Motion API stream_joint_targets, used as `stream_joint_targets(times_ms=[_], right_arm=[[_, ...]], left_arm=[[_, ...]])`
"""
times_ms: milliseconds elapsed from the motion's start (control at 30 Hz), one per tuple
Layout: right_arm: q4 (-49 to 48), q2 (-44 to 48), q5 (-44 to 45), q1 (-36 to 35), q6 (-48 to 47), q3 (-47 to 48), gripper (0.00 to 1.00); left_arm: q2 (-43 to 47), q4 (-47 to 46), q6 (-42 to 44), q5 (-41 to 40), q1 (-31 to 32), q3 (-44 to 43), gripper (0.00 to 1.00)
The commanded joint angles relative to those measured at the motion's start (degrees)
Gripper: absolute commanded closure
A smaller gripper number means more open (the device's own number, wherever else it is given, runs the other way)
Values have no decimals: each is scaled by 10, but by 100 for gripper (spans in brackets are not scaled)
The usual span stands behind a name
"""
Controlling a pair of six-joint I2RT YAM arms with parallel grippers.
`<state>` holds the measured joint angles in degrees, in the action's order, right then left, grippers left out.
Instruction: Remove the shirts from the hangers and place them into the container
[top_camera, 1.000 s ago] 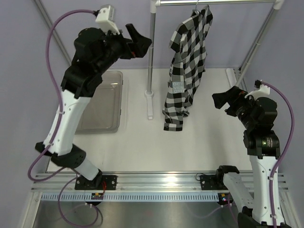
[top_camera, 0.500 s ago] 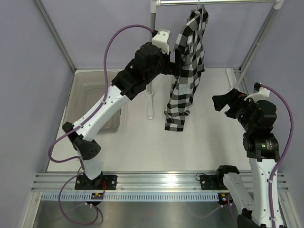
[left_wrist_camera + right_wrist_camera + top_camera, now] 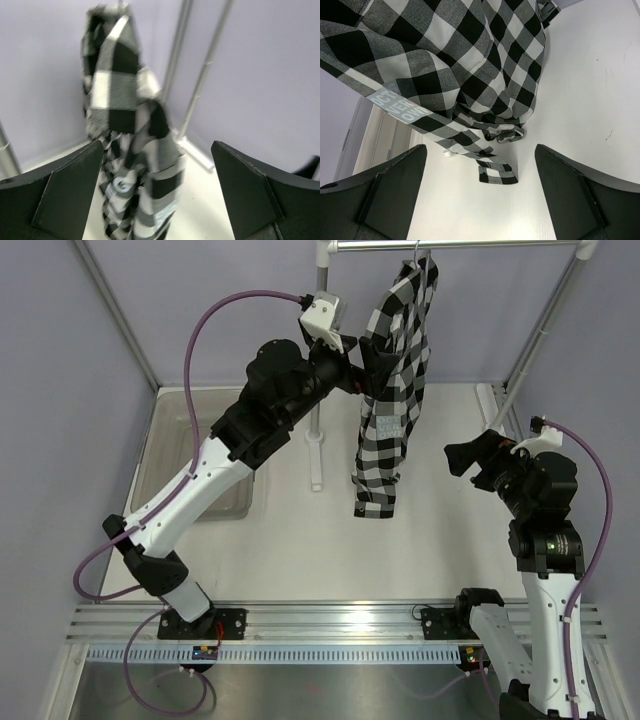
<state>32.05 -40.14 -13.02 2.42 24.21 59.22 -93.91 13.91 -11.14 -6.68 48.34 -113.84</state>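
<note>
The black-and-white checked shirt (image 3: pixel 395 390) hangs from the top rail on a hanger whose wire hook (image 3: pixel 419 254) alone shows; the rest is hidden under the fabric. My left gripper (image 3: pixel 366 358) is open, right against the shirt's left side at upper-chest height. In the left wrist view the blurred shirt (image 3: pixel 131 145) hangs between and beyond the open fingers (image 3: pixel 65 195). My right gripper (image 3: pixel 464 459) is open, low and to the right of the shirt's hem. The right wrist view shows the shirt (image 3: pixel 455 65) with its white label ahead of the open gripper (image 3: pixel 480 197). The grey container (image 3: pixel 185 445) lies at left.
The rack's upright pole (image 3: pixel 319 350) and its foot (image 3: pixel 316 458) stand just left of the shirt, behind my left arm. A slanted rack leg (image 3: pixel 545 330) runs down at the right. Purple walls close in the back and sides.
My left arm swung from above the container across to the shirt, then drew its wrist back slightly. The shirt turned and swayed a little. The right arm barely moved.
</note>
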Motion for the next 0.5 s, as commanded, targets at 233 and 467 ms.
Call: stream_joint_targets(times_ms=[233, 467], right_arm=[[-24, 16, -34, 2, 2, 4, 0], [-22, 61, -25, 2, -21, 1, 1]], left_arm=[[-97, -47, 71, 5, 32, -141, 3], [-152, -86, 131, -58, 43, -165, 1]])
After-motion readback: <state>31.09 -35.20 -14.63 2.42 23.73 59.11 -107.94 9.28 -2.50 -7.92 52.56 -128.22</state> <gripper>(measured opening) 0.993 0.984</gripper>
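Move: From the left gripper, the shirt's collar end lies about 16 cm ahead, 5 cm to the right and 12 cm higher. The hanger hook stands over the collar, some 5 cm higher still. The rack's left post is about 17 cm ahead and 9 cm to the left. From the right gripper, the same collar end is roughly 24 cm ahead, 13 cm to the left and 29 cm up. Raise the open left gripper about 4 cm, drawing it back slightly at first, then swing it to the right across the near side of the hanging shirt, about 7 cm in all, edging forward and sinking nearly to its starting height as it goes. Tip its fingers up some 10 degrees. Ease the open right gripper back and up, about 2 cm each. ##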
